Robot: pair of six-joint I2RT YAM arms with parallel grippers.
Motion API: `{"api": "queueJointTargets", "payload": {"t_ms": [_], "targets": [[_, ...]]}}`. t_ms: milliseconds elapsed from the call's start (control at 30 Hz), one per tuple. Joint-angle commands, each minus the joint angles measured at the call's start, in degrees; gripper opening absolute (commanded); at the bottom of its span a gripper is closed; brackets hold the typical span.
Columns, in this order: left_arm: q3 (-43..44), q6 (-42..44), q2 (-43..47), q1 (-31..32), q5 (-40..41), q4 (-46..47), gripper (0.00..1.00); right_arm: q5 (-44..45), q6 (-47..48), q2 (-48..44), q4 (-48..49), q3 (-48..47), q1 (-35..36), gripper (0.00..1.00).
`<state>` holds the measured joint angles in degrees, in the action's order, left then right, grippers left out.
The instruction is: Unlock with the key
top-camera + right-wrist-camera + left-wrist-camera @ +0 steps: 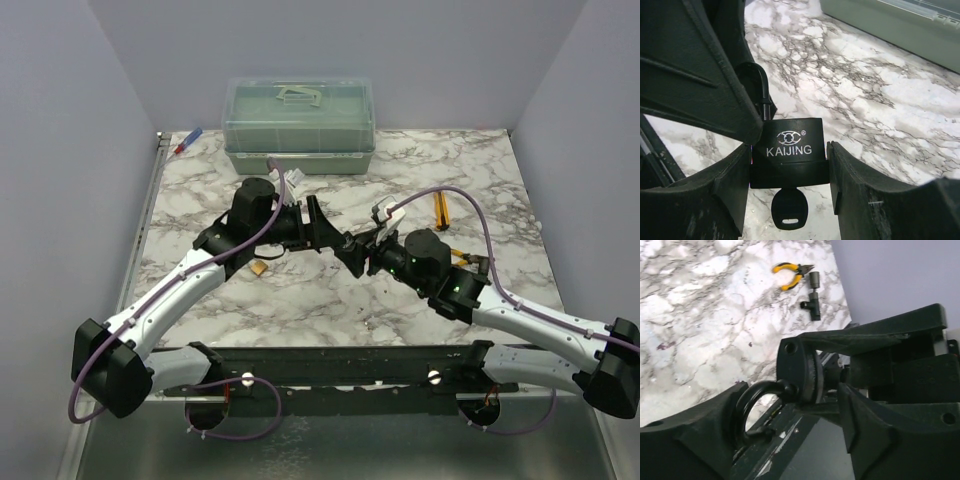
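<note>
My right gripper (788,150) is shut on the body of a black padlock (790,140) marked KAIJING, held above the marble table (420,160) near its middle (348,248). The key (789,209), with a round black head, hangs from the underside of the padlock, its blade inside. The shackle (762,85) rises from the left side of the body only and curves off left. In the left wrist view the shackle (752,395) loops between the fingers of my left gripper (790,405), which stands open around it. One left finger (705,430) lies against the loop.
A pale green lidded plastic box (298,122) stands at the back. Yellow-handled pliers (790,274) and a black T-shaped tool (813,302) lie on the right. A small brass padlock (258,269) lies under the left arm. A blue and red pen (187,141) is at the back left.
</note>
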<state>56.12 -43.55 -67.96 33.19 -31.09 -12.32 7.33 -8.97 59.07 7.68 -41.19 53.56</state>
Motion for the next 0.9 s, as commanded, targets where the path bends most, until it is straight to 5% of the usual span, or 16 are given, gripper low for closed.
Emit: {"api": "queueJointTargets", "payload": {"t_ms": [0, 133, 500, 867], "targets": [[1.36, 2.97, 0.66, -1.98, 6.94, -5.59, 0.84, 4.69, 0.33, -0.37, 6.48, -1.42, 0.14, 0.00], [1.21, 7.10, 1.16, -5.87, 10.48, -7.77, 0.98, 6.14, -1.16, -0.53, 5.52, -0.07, 0.14, 0.00], [0.82, 20.83, 5.12, -9.36, 33.52, -13.84, 0.99, 13.13, -6.38, 9.66, 3.79, -0.64, -1.83, 0.00], [-3.99, 22.23, 8.85, -9.46, 37.54, -11.50, 0.99, 2.99, -12.18, 26.10, 1.72, -9.65, -11.65, 0.00]]}}
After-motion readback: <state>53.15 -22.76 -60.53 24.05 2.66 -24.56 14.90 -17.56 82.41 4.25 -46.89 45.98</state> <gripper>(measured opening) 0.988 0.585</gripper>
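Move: The black padlock, key in it, is pinched in my right fingers at the hand point, with open table some 18 cm below it. My left fingers straddle its shackle; the padlock body lies about 3 cm to the right of my left hand and 1 cm lower. From my right hand, the brass padlock on the table is roughly 20 cm left and 5 cm ahead, and the loose silver key about 10 cm back and 5 cm right. I open my left fingers wide and draw that hand off the shackle, about 15 cm left and half as far forward, sinking a little while its fingers swing round to point more downward. With my right hand I keep my grip on the black padlock and, after a slow start, lower it some 12 cm towards the table, also carrying it forward, the fingers tipping down and turning slightly clockwise. ##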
